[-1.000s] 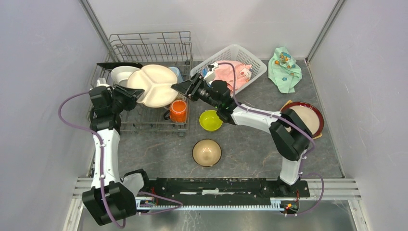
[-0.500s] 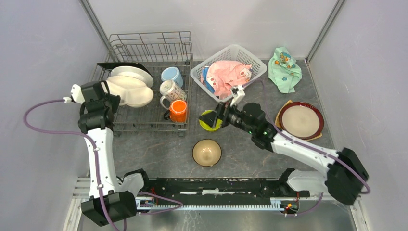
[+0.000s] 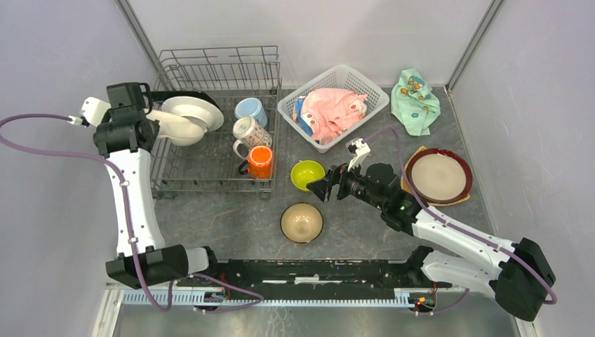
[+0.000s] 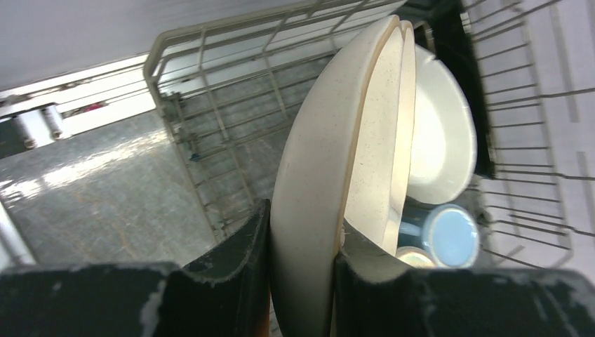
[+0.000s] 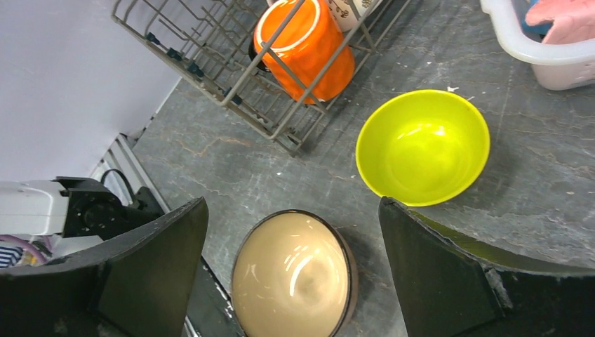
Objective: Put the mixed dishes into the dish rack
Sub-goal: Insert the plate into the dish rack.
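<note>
The grey wire dish rack (image 3: 210, 70) stands at the back left. My left gripper (image 3: 151, 125) (image 4: 302, 260) is shut on the rim of the cream divided plate (image 3: 177, 125) (image 4: 330, 175), which stands on edge in the rack against a white plate (image 3: 200, 109) (image 4: 438, 133). A dark square plate (image 3: 175, 94) stands behind them. Light-blue (image 3: 250, 110), white patterned (image 3: 249, 131) and orange (image 3: 260, 161) (image 5: 305, 45) mugs lie in the rack. My right gripper (image 3: 317, 188) (image 5: 291, 203) hangs open and empty above the table, between the lime-green bowl (image 3: 307, 175) (image 5: 422, 146) and the tan bowl (image 3: 302, 222) (image 5: 295, 277).
A red-rimmed plate (image 3: 438, 174) lies on the table at the right. The white lattice basket (image 3: 372, 88) with a pink cloth (image 3: 333, 109) sits behind the bowls. A mint-green cloth (image 3: 415, 91) lies at the back right. Grey walls close in both sides.
The right gripper let go of the cream plate, opened wide and swung back over the bowls. The left arm tipped the plate onto its edge at the rack's left.
</note>
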`<state>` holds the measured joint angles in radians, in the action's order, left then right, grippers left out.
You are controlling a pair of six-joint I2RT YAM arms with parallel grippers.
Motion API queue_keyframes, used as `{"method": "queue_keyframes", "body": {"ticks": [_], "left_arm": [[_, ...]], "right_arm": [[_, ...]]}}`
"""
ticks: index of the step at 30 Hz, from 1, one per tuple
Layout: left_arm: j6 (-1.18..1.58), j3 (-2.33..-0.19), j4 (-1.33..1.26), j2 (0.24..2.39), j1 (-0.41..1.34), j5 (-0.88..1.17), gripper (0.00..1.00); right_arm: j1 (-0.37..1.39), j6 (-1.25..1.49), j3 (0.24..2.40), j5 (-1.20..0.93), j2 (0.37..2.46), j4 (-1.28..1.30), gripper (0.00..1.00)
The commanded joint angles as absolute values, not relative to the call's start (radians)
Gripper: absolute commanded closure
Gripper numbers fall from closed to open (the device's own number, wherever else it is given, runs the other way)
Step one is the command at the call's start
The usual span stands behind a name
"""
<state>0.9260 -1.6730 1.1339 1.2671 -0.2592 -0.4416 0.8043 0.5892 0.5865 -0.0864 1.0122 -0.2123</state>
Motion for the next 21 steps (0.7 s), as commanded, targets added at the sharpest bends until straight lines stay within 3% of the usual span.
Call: {"method": "queue_keyframes", "body": {"ticks": [1, 8, 21], "left_arm": [[1.071, -1.69, 1.093, 1.236, -0.212, -0.617, 0.98], [1.091, -1.688, 1.064, 1.292, -0.176, -0.678, 0.98], [1.328, -1.858, 1.275, 1.505, -0.105, -0.851, 0.98]], "right_arm": [[0.807, 0.529, 0.591, -0.045, 0.99, -0.199, 0.02], [0.808, 0.503, 0.595, -0.006, 0.991, -0.179, 0.02], [0.808, 0.509, 0.584, 0.053, 0.979, -0.173, 0.02]]}}
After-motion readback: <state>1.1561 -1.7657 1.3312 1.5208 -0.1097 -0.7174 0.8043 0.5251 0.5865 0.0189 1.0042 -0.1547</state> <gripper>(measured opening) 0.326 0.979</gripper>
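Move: From the left hand, which already holds the cream divided plate by its rim, the free slot in the rack lies about 8 cm ahead, 5 cm to the right and 20 cm below. The white dishes stand roughly 14 cm ahead and 7 cm right, at slot height, with the black plate some 22 cm ahead and 6 cm right behind them. The orange mug is about 7 cm ahead and 27 cm right. From the empty right hand the slot is some 15 cm ahead and 40 cm left, a little below. Keeping its pinch on the rim of the cream plate, the left hand sinks about 5 cm towards the rack slot on the near side of the white dishes, easing back a centimetre or two at first and then swinging forward some 4 cm. As it goes, the wrist tips the fingers about 15 degrees farther down and turns roughly 10 degrees counter-clockwise, bringing the plate down steeper beside the dishes, with the fingers staying shut on it. ##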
